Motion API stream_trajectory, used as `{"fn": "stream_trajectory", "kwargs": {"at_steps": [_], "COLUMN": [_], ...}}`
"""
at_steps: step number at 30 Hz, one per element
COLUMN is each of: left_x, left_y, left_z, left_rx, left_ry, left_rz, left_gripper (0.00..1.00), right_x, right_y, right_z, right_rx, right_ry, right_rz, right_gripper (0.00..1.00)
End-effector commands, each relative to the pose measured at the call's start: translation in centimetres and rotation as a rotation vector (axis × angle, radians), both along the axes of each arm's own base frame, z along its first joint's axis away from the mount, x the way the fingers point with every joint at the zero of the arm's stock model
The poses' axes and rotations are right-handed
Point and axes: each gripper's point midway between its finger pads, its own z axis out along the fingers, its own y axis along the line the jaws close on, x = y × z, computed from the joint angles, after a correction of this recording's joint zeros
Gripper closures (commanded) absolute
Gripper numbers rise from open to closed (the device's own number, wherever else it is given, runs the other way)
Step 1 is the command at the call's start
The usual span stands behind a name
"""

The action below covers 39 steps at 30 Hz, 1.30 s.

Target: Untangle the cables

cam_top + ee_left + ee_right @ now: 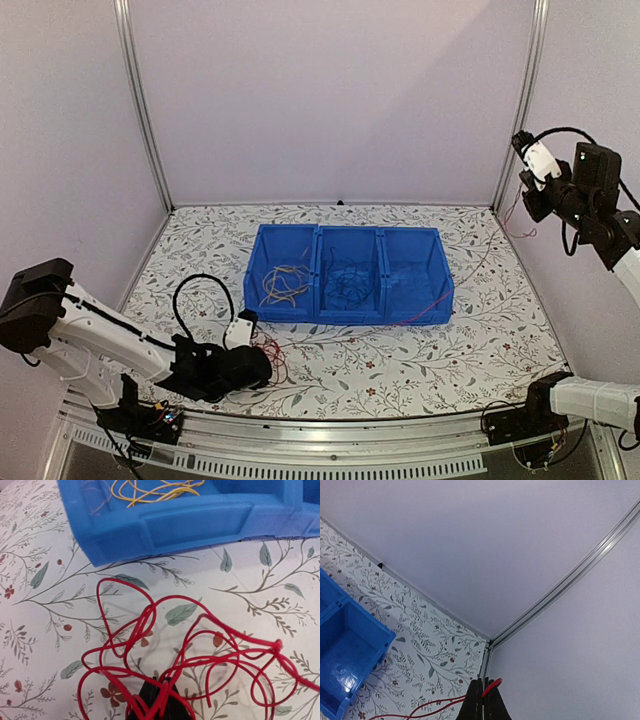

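Observation:
A loose tangle of red cables (200,645) lies on the flowered table in front of the blue bin (165,527). My left gripper (161,695) is low at the tangle's near edge, shut on a few of its strands; from above it sits at the front left (258,362). My right gripper (484,692) is raised high near the back right corner (524,145), shut on a red cable loop (492,685). That red cable (470,272) runs down past the bin's right end. Yellow-tan cables (285,285) fill the bin's left compartment, dark blue cables (350,280) the middle one.
The three-compartment blue bin (415,305) stands mid-table. Metal frame posts (140,110) and purple walls close in the back and sides. A thick black arm cable (200,285) loops up above my left wrist.

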Motion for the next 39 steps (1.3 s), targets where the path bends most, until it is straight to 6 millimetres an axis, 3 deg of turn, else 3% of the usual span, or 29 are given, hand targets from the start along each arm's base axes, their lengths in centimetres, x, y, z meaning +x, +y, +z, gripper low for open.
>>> {"fn": "stream_trajectory", "kwargs": {"at_steps": [1, 6, 7, 8, 10, 12, 14, 17, 18, 22, 26, 30, 36, 39], "left_x": [0.4, 0.8, 0.9, 0.9, 1.0, 0.9, 0.8, 0.7, 0.8, 0.9, 0.9, 0.8, 0.9, 0.8], "left_y": [3.6, 4.9, 5.1, 5.2, 5.2, 4.5, 3.8, 3.0, 2.8, 1.6, 1.1, 1.1, 1.2, 1.5], "left_z": [2.1, 3.7, 3.8, 4.0, 4.1, 4.0, 3.7, 3.3, 3.1, 2.7, 1.9, 1.6, 2.0, 1.8], "left_rx": [0.008, -0.044, -0.046, -0.053, -0.058, -0.070, -0.088, -0.111, -0.116, -0.126, -0.098, -0.093, -0.130, -0.128], "left_ry": [-0.073, -0.125, -0.129, -0.131, -0.134, -0.129, -0.118, -0.107, -0.105, -0.089, -0.060, -0.048, -0.058, -0.055], "left_rz": [0.095, 0.119, 0.125, 0.127, 0.120, 0.084, 0.060, 0.045, 0.044, 0.035, 0.045, 0.060, 0.076, 0.077], "left_gripper": [1.00, 1.00, 1.00, 1.00, 1.00, 1.00, 1.00, 1.00, 1.00, 1.00, 1.00, 1.00, 1.00, 1.00], "right_x": [-2.9, -6.3, -7.4, -9.2, -11.1, -11.9, -12.2, -11.9, -12.1, -13.5, -15.9, -17.6, -18.7, -19.9], "right_y": [-2.0, -0.3, 0.3, 0.9, 1.5, 2.5, 4.3, 7.3, 9.2, 16.2, 22.0, 25.3, 25.9, 26.0], "right_z": [-7.3, -17.8, -20.1, -22.7, -25.6, -25.7, -23.9, -20.0, -18.6, -17.6, -20.4, -25.8, -33.0, -34.7], "right_rx": [-0.046, -0.156, -0.178, -0.192, -0.248, -0.227, -0.175, -0.121, -0.104, -0.071, -0.079, -0.153, -0.296, -0.331], "right_ry": [0.145, 0.452, 0.533, 0.645, 0.771, 0.826, 0.822, 0.727, 0.683, 0.646, 0.728, 0.892, 1.021, 1.063], "right_rz": [-0.004, 0.175, 0.234, 0.306, 0.416, 0.491, 0.599, 0.755, 0.846, 1.067, 1.221, 1.289, 1.285, 1.323], "right_gripper": [1.00, 1.00, 0.86, 0.65, 0.48, 0.37, 0.28, 0.26, 0.27, 0.32, 0.36, 0.38, 0.32, 0.29]}}
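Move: The right hand, high up, still pinches the upper end of the red cable; the red tangle lies about 54 cm to its left, 11 cm nearer the base and 40 cm below. The empty right bin lies about 11 cm ahead, 17 cm left and 37 cm down, the blue-cable bin 19 cm farther left. For the left hand, shut on the tangle, its middle is 3 cm ahead and 1 cm right; the yellow-cable bin is 25 cm ahead, 2 cm right. The right hand plunges about 25 cm and draws back, opening on the way to let go of the cable end, then lifts a few centimetres and swings left, turning some 75 degrees counter-clockwise and tipping steeply down before sinking, open, over the red strand running from the tangle. Meanwhile the left keeps the tangle pinched, shifts it up and left about 4 cm, then eases most of the way back. ##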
